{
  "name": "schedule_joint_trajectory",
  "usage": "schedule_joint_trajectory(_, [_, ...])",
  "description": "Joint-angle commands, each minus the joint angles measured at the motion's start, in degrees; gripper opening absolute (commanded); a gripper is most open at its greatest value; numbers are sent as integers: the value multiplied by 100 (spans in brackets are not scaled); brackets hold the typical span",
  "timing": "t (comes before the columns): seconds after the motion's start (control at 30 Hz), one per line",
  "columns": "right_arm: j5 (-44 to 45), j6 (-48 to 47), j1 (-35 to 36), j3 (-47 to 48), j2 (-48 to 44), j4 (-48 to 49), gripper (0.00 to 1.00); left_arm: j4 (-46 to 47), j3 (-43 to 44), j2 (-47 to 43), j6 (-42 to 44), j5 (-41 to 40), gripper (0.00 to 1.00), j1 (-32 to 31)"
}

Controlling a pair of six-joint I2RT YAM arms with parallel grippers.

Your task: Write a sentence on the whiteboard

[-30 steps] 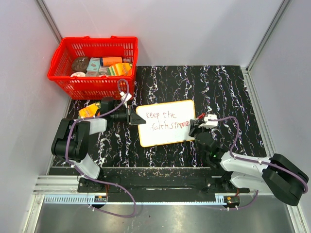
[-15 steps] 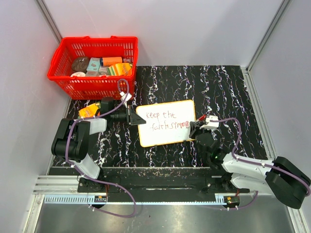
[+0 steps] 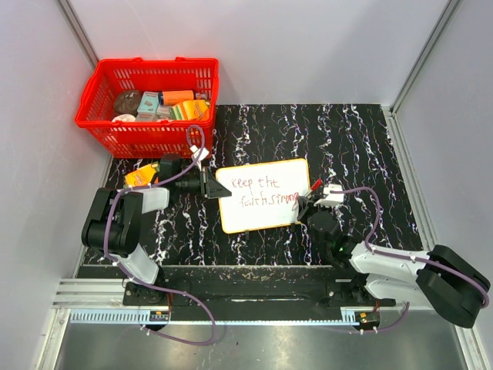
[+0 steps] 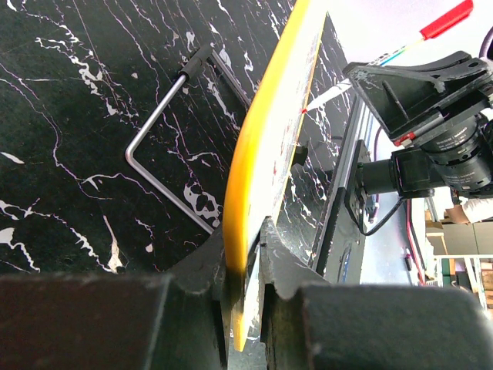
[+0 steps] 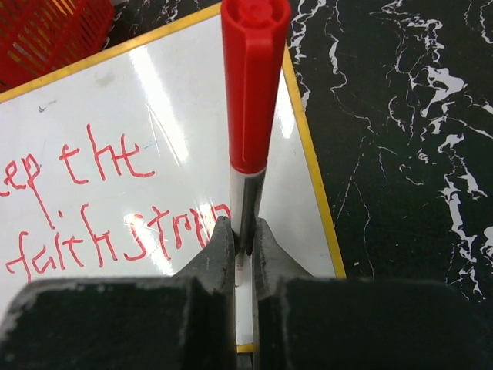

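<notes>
The whiteboard, white with an orange-yellow rim, is held tilted over the black marbled table. My left gripper is shut on its left edge. In the left wrist view the rim runs edge-on between the jaws of that gripper. The sentence stands in red in two lines, and the right wrist view shows "the" and "faith stron". My right gripper is shut on a red-capped marker, whose tip touches the whiteboard at the end of the second line. This gripper sits at the board's right edge.
A red basket full of small items stands at the back left. A bent metal rod lies on the table under the board's back side. Grey walls enclose the table on three sides.
My right gripper with the marker has shifted a little left and nearer, onto the end of the second line. The left gripper and the board have not moved.
</notes>
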Motion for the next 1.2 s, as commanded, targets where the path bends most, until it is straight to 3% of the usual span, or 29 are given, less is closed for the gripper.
schedule_joint_trajectory(0.0, [-126, 63, 32, -23, 286, -245, 0, -317, 11, 223, 606, -1188, 0, 49])
schedule_joint_trajectory(0.43, [-555, -95, 49, 311, 93, 301, 0, -335, 29, 223, 615, -1188, 0, 49])
schedule_joint_trajectory(0.73, [-706, 29, 58, 337, -1153, -32, 0, -344, 20, 205, 615, -1197, 0, 49])
schedule_joint_trajectory(0.87, [-548, -129, 49, 547, -1892, -795, 0, -370, -6, 118, 641, -1258, 8, 40])
schedule_joint_trajectory(1.17, [-477, -235, 49, 662, -2403, -1534, 0, -204, -305, -611, 711, -1698, 60, -12])
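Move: The right hand holds the marker with its tip on the whiteboard at the unfinished g of "strong", about 3 cm ahead of the hand point, 1 cm left and 2 cm below. From that hand, the board's middle is some 12 cm left and 4 cm ahead, and the word "the" about 9 cm left, 5 cm ahead and 4 cm up. The left fingers pinch the board's left edge right at their pads; from them the g lies roughly 22 cm right and 3 cm back, a little lower. Draw the marker in the right gripper about 1 cm down the board, hooking left to finish the tail of the g, then lift it fast some 11 cm, easing back off the board and tipping the hand up with its left side rising; keep the marker gripped. Only at the end, open the left gripper on the board's edge and let it sink slightly. ##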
